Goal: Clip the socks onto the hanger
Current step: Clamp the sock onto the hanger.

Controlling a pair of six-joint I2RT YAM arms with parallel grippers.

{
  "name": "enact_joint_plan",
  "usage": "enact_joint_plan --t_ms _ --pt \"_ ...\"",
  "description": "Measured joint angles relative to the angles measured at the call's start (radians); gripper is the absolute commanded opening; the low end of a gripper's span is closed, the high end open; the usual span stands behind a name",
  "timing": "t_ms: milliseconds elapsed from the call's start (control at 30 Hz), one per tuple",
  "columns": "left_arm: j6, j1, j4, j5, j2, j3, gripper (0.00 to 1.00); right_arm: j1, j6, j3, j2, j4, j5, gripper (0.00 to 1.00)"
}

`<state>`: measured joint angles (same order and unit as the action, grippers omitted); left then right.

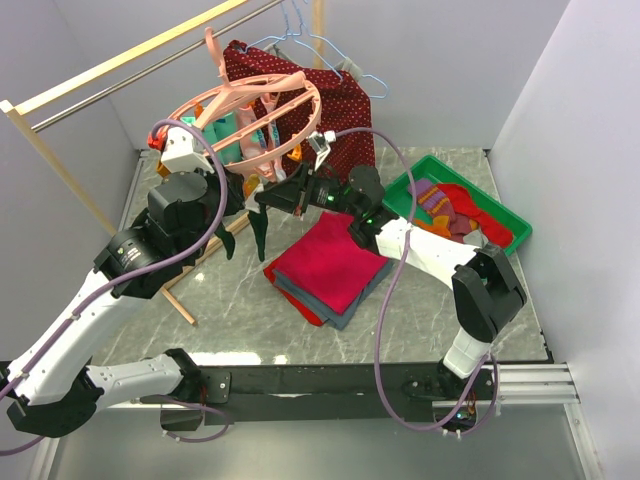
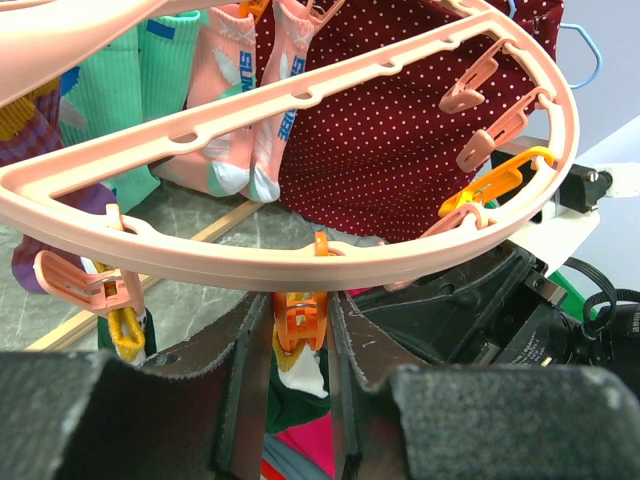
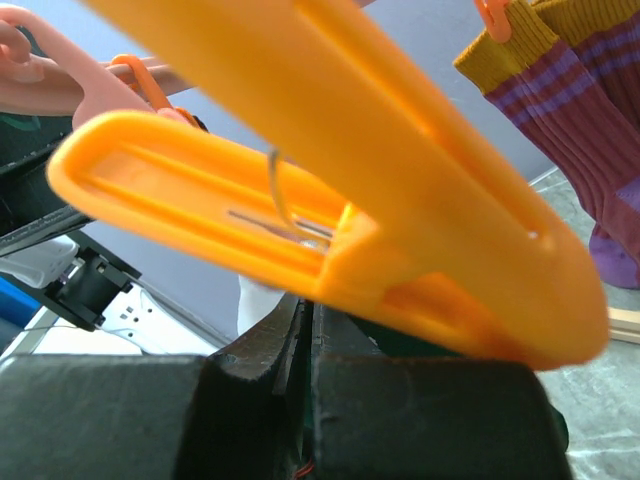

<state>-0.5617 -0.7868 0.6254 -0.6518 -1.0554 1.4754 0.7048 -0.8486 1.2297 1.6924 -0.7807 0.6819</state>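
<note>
The pink round hanger [image 1: 255, 105] hangs tilted from the rail, its ring [image 2: 300, 255] just above my left fingers. My left gripper [image 2: 300, 345] is shut on an orange clip [image 2: 300, 320] dangling from the ring. A dark green sock [image 2: 289, 404] with a white and yellow edge sits right under that clip's mouth. My right gripper [image 1: 275, 195] is shut on this dark green sock [image 1: 262, 232], which droops below it. In the right wrist view another orange clip [image 3: 400, 230] fills the frame above the right gripper [image 3: 308, 320]. Teal socks [image 2: 120, 100], pink socks [image 2: 250, 120] and a purple-striped sock [image 3: 570, 120] hang clipped.
A green tray [image 1: 404, 184] at the right holds more socks [image 1: 450, 205]. A folded red and grey cloth stack [image 1: 330, 265] lies mid-table. A dark red dotted garment [image 1: 345, 110] and blue wire hangers [image 1: 320, 45] hang from the wooden rail [image 1: 130, 55].
</note>
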Motion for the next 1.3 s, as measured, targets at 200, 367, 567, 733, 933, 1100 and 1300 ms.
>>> enact_joint_plan --t_ms 200,367,567,733,933,1100,1300 --pt "0.000 0.000 0.000 0.001 0.000 0.000 0.01 0.000 -0.004 0.023 0.010 0.000 0.000 0.00" --pt "0.000 0.000 0.000 0.005 -0.002 0.000 0.04 0.000 -0.019 0.032 0.012 -0.002 0.001 0.00" --pt "0.000 0.000 0.000 0.005 -0.002 0.000 0.19 0.002 -0.042 0.035 0.014 -0.021 0.010 0.00" --pt "0.000 0.000 -0.001 0.004 0.001 -0.006 0.43 0.003 -0.050 0.035 0.014 -0.024 0.015 0.02" --pt "0.001 0.000 0.000 0.004 0.006 -0.016 0.61 0.005 -0.047 0.040 0.014 -0.024 0.016 0.24" --pt "0.001 0.000 0.003 0.001 0.008 -0.016 0.67 0.006 -0.019 0.040 0.013 -0.006 0.018 0.48" --pt "0.000 0.000 0.008 -0.006 0.020 -0.016 0.63 0.008 0.090 0.013 -0.033 0.106 0.006 0.64"
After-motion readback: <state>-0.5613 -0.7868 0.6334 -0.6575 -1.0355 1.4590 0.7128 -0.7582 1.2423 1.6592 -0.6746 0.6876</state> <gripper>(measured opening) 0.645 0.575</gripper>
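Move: My left fingers still squeeze the orange clip on the hanger's near rim, right at the hand point. My right hand holds the dark green sock by its cuff just beneath; that clip lies about 3 cm to its left and 3 cm above. Counted from my left hand, the yellow clip is some 9 cm right and 7 cm farther out, about 1 cm higher, and the hung sock about 5 cm left, level with it, its middle some 6 cm below. I lift the cuff about 1.5 cm with my right hand, up into the clip my left fingers are squeezing, while my left hand stays put. Then my left fingers spread to about two thirds open and come off the clip's handles; just after, my right fingers open past half and let go of the sock as that hand sinks back about as far as it rose. ##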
